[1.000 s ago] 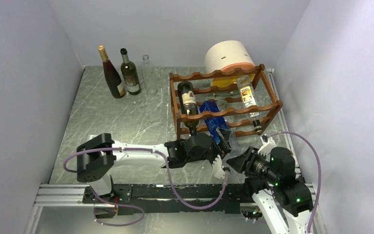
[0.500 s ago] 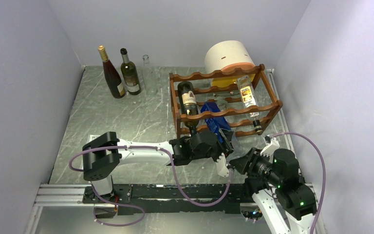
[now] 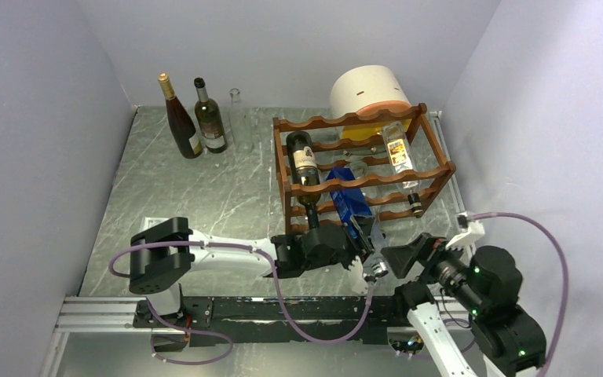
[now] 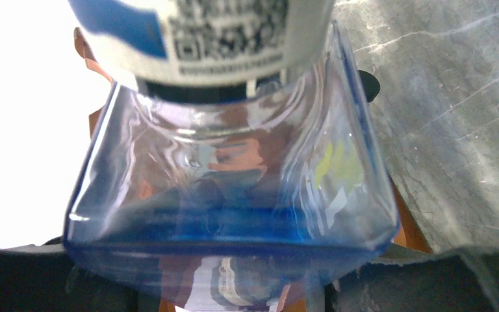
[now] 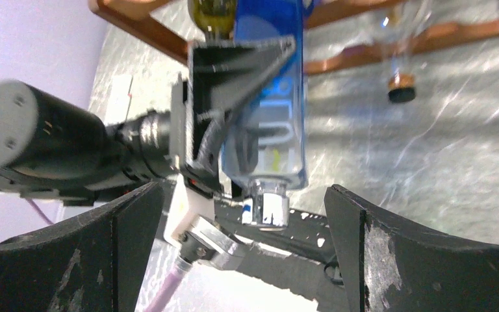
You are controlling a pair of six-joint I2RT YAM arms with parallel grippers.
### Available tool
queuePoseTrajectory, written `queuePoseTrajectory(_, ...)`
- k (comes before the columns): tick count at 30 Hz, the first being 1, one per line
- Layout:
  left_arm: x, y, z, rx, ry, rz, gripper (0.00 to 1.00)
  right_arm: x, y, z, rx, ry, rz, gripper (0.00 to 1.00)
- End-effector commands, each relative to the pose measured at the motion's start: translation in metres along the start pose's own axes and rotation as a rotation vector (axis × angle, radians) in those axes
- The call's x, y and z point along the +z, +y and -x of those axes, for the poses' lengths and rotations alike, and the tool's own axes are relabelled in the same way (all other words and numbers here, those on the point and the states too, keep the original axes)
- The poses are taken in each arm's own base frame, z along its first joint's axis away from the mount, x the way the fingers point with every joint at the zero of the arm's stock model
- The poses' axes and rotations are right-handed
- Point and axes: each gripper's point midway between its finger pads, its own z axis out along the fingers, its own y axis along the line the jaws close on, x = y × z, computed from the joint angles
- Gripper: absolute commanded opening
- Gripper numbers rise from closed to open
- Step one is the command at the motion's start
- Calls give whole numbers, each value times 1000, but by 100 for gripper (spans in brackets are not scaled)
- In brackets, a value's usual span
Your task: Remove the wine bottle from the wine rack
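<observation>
The wine bottle [image 3: 351, 206], blue, square and silver-capped, lies neck-forward in the lower tier of the reddish-brown wine rack [image 3: 377, 179]. Its neck end sticks out of the front. My left gripper [image 3: 359, 242] is shut on the bottle's shoulder. In the left wrist view the blue glass [image 4: 234, 195] fills the space between the jaws of the left gripper [image 4: 247, 289]. My right gripper [image 5: 242, 198] stands wide open, one finger on each side of the silver cap [image 5: 268, 207] without touching it. From above, the right gripper [image 3: 396, 259] is just right of the cap.
A dark wine bottle [image 3: 302, 161] and a clear bottle [image 3: 397, 149] also lie in the rack. A white-and-orange cylinder [image 3: 369, 93] stands behind it. Three upright bottles [image 3: 196, 118], one of them clear, stand at the back left. Side walls are close.
My left gripper has closed on the blue bottle. My right gripper has let go of the cap, opened wide and drawn back to the right.
</observation>
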Motion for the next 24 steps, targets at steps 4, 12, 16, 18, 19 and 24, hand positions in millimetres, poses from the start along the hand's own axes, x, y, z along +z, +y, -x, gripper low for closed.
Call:
queuePoseTrajectory(4, -30, 48, 44, -64, -63, 173, 8, -31, -4, 50, -105, -159, -112, 100)
queuePoseTrajectory(12, -60, 66, 79, -127, -112, 259, 7, -38, -2, 50, 16, -212, -35, 100)
queuePoseTrajectory(16, -71, 75, 101, -196, -127, 259, 7, -46, -4, 52, 79, -245, -9, 100)
queuePoseTrajectory(18, -78, 78, 112, -264, -160, 244, 7, -51, -2, 54, 86, -249, 25, 100)
queuePoseTrajectory(19, -82, 82, 117, -305, -183, 240, 7, -53, -1, 56, 90, -256, 32, 100)
queuePoseTrajectory(24, -108, 102, 127, -538, -271, 262, 7, -56, 0, 63, 81, -266, 30, 100)
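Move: The left hand already grips the blue bottle near its shoulder, the bottle's middle about 7 cm ahead and 2 cm to the left; its far end is still in the rack. The rack's middle lies some 19 cm ahead, with the dark wine bottle about 17 cm ahead and 14 cm left, and the clear bottle 17 cm ahead and 9 cm right. From the open right hand, the blue bottle's middle is roughly 14 cm ahead, 6 cm left and 9 cm below. The left hand keeps its grip on the blue bottle and draws it back out of the rack towards the bases by about 13 cm, rising some 3 cm on the way and sinking slightly again, while late in the pull its wrist turns some 15 degrees so that the bottle's far end tips down. The right hand, already off the bottle and wide open, moves up about 6 cm and to the right, away from the bottle, tilting upward a little. ##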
